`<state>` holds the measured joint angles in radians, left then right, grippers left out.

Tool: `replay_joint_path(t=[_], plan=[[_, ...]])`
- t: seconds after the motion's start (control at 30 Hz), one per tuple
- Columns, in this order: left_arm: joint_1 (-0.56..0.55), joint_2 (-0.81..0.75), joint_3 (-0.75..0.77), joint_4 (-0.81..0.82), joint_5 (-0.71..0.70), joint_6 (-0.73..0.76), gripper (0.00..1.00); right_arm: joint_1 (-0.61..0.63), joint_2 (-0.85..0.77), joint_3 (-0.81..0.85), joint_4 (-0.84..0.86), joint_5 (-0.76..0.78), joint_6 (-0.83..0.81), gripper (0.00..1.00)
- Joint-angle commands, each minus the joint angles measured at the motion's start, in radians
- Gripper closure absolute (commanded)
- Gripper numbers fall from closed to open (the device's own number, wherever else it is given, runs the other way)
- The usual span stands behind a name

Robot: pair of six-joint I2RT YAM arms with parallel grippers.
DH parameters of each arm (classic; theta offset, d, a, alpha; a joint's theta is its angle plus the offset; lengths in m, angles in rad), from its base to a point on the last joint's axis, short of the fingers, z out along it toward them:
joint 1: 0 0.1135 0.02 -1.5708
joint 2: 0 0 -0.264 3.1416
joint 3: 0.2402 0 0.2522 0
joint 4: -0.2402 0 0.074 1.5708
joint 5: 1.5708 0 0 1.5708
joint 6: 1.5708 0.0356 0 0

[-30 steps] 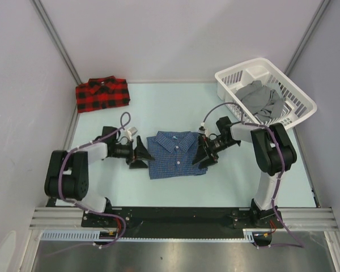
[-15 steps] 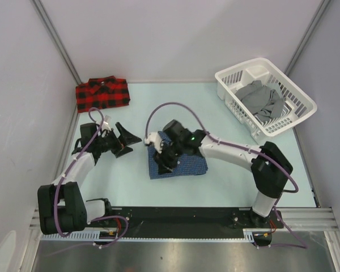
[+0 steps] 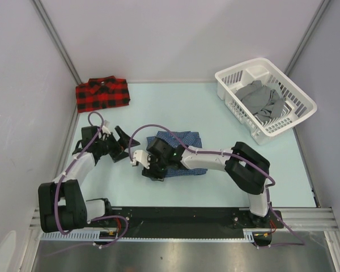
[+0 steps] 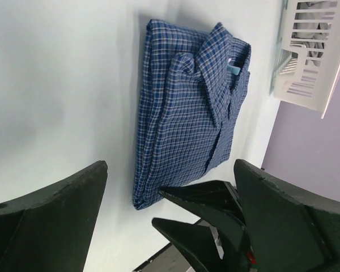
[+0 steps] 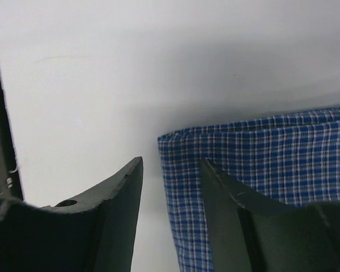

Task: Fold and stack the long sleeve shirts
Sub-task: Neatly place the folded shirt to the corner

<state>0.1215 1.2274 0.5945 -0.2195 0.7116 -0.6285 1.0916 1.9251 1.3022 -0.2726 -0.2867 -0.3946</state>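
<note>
A dark blue checked long sleeve shirt (image 3: 184, 148) lies folded mid-table, collar up in the left wrist view (image 4: 181, 113). A red-and-black plaid shirt (image 3: 102, 94) lies folded at the far left corner. My right gripper (image 3: 151, 169) reaches across to the blue shirt's near-left corner. Its jaws stand partly open astride that corner (image 5: 171, 161): one finger (image 5: 116, 198) is beside the cloth with table showing between them, the other finger (image 5: 232, 209) is over the cloth (image 5: 260, 153). My left gripper (image 3: 127, 148) hangs wide open just left of the shirt, holding nothing (image 4: 170, 164).
A white slatted basket (image 3: 306, 103) at the far right holds crumpled grey clothing (image 3: 262, 100). The right arm (image 3: 215, 157) lies low across the blue shirt. In the left wrist view the right gripper (image 4: 198, 218) shows close in front of my left fingers. Walls close in the table's sides.
My right arm swung from the shirt's right edge across to its near-left corner, and its jaws narrowed. My left gripper drew back to the left, staying open.
</note>
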Motion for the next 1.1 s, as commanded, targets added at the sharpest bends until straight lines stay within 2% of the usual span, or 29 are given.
replay_joint_path(t=[0.0,0.17,0.27,0.3,0.47,0.63,1.07], plan=[[0.020,-0.002,-0.016,-0.009,-0.006,0.016,0.00,0.016,0.054,0.016,0.096,0.032,-0.049,0.50],[0.038,0.026,-0.013,-0.046,-0.038,0.030,0.00,0.024,0.104,-0.033,0.122,0.044,-0.063,0.55],[0.038,0.038,-0.022,-0.060,-0.038,0.038,0.00,0.010,0.091,-0.037,0.122,0.035,-0.043,0.81],[0.038,0.041,-0.039,-0.054,-0.031,0.036,0.01,0.002,0.063,-0.032,0.121,0.029,-0.033,1.00],[0.020,0.101,-0.090,0.080,0.055,-0.014,0.01,-0.045,-0.018,0.011,0.093,-0.043,0.005,1.00],[-0.071,0.150,-0.085,0.257,0.103,-0.106,0.00,-0.075,-0.074,0.031,0.069,-0.120,0.031,1.00],[-0.255,0.336,-0.030,0.515,0.058,-0.321,0.01,-0.107,-0.120,0.049,0.055,-0.144,0.062,1.00]])
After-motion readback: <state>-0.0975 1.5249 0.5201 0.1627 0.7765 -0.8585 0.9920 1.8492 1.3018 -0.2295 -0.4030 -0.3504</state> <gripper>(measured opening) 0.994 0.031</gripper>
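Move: The right hand hovers over the blue shirt's near left corner, which is about 1 cm ahead, 1 cm to its left and 3 cm below; the blue shirt's middle is some 9 cm ahead and 10 cm to its right. From the left hand, the blue shirt's left edge runs about 8 cm to the right, 2 cm back and 7 cm below; the red plaid shirt lies roughly 24 cm ahead and 12 cm to its left. The right hand dips about 2 cm onto the blue shirt's near left corner, shuts its half-open fingers and pinches the cloth, then lifts it some 6 cm while easing slightly forward. The left hand, jaws staying wide open, first sinks and draws back a little, then swings to the right towards the shirt's left edge, tipping slightly further down, so that its fingers come around the edge beyond the pinched corner without closing. ##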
